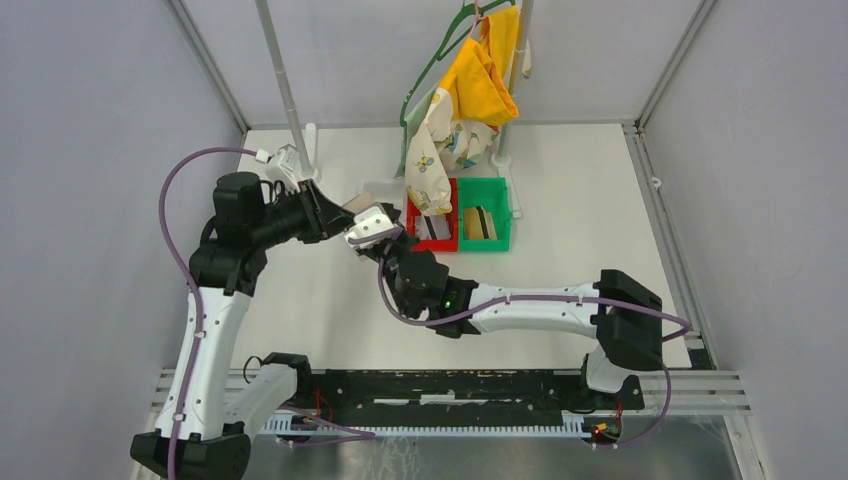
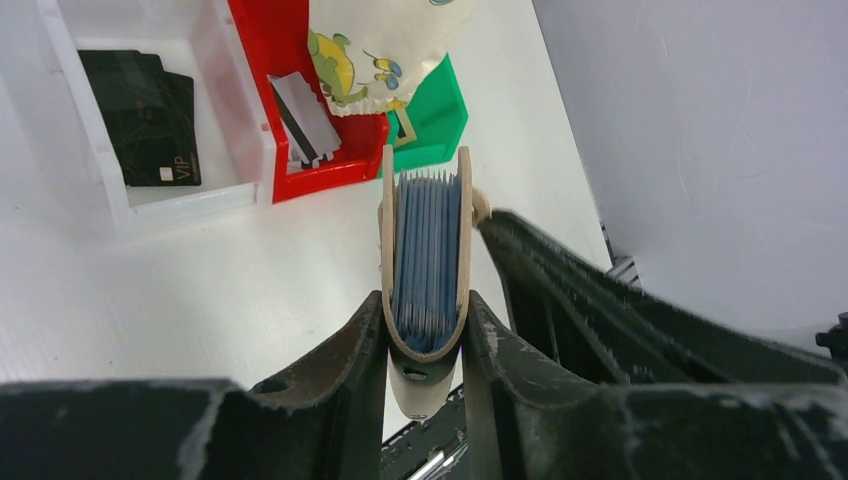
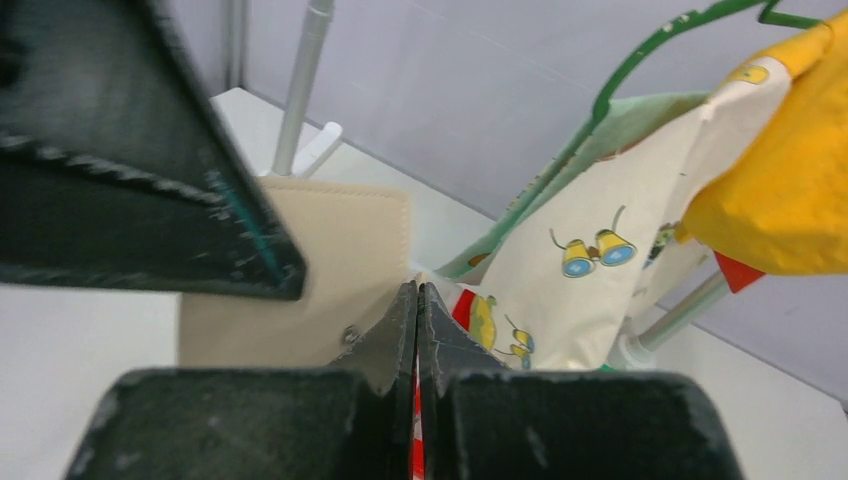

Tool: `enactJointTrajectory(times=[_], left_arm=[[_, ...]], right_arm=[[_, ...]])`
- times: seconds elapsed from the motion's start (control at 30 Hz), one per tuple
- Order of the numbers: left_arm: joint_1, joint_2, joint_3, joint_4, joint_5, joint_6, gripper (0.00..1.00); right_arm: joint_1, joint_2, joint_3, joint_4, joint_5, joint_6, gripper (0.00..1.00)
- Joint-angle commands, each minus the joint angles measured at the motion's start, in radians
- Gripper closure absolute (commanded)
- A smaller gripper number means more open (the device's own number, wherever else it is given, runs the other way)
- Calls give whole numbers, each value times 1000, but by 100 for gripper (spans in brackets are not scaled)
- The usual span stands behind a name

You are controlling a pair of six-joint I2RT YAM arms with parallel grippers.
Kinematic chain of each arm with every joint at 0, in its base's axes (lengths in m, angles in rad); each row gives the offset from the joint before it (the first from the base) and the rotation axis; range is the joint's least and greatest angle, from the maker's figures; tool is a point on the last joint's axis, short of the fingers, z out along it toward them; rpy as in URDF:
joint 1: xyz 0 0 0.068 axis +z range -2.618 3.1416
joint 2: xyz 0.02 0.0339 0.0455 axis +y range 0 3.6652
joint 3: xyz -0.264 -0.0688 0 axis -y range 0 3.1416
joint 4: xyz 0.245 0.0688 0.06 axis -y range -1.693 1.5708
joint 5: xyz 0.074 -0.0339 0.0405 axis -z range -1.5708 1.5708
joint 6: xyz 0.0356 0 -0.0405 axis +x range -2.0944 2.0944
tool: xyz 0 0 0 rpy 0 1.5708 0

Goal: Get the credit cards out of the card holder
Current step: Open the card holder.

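My left gripper (image 2: 425, 300) is shut on the spine of the tan card holder (image 2: 462, 230), which it holds up on edge above the table. Blue-grey sleeve edges (image 2: 428, 250) show between the covers. From above, the card holder (image 1: 355, 205) sits between my left gripper (image 1: 335, 215) and my right gripper (image 1: 368, 238). My right gripper (image 3: 417, 290) is shut, its tips at the edge of the card holder (image 3: 300, 270) near the snap. Nothing shows between its fingers. Two black credit cards (image 2: 150, 115) lie in the white bin (image 2: 250, 150), and a silvery card (image 2: 305, 120) in the red bin (image 2: 270, 60).
A green bin (image 1: 500, 195) with a card (image 1: 482, 222) stands right of the red bin (image 1: 413, 215). A printed cloth (image 1: 435, 150) and a yellow cloth (image 1: 485, 70) hang from a green hanger over the bins. A metal pole (image 1: 285, 80) rises at the back left.
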Motion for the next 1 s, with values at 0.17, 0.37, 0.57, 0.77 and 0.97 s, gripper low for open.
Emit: enactJointTrajectory(times=[0.17,0.37,0.57,0.77,0.97], left_arm=[[-7,-10,76,3,83,9,98],[-5,-2,105,2,169,112,98],[-5,-1,108,11,333,196,98],[-5,1,118,25,421,238,98],[-6,-31,84,193,470,72,98]], right_arm=[[-66,-84,-40,23,46,74,100],[-223,-250,-91,-312,-416,519,69],[-385,-395,-161,-427,-809,705,40],[-436,-516,-228,-439,-1075,762,29],[-436,-676,-513,-142,-1129,832,14]])
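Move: My left hand still grips the card holder, whose middle lies some 2 cm ahead of its fingers, 2 cm to the right and 1 cm lower. From my right hand, its fingers shut beside the strap edge, the card holder's middle is about 4 cm to the left, level ahead and 1 cm lower. The white tray stands some 12 cm ahead of my right hand and 4 cm left, the red tray 12 cm ahead and 7 cm right, both about 28 cm below. My right hand leaves the strap edge, fingertips shut, going right and forward. Then I spread its fingers nearly wide, swing farther right and draw back, ending about 9 cm right and 4 cm back, turned counter-clockwise with the fingers tipped down. My left hand keeps its grip, moving back, up and right some 7 cm in all and turning clockwise about 20 degrees. ##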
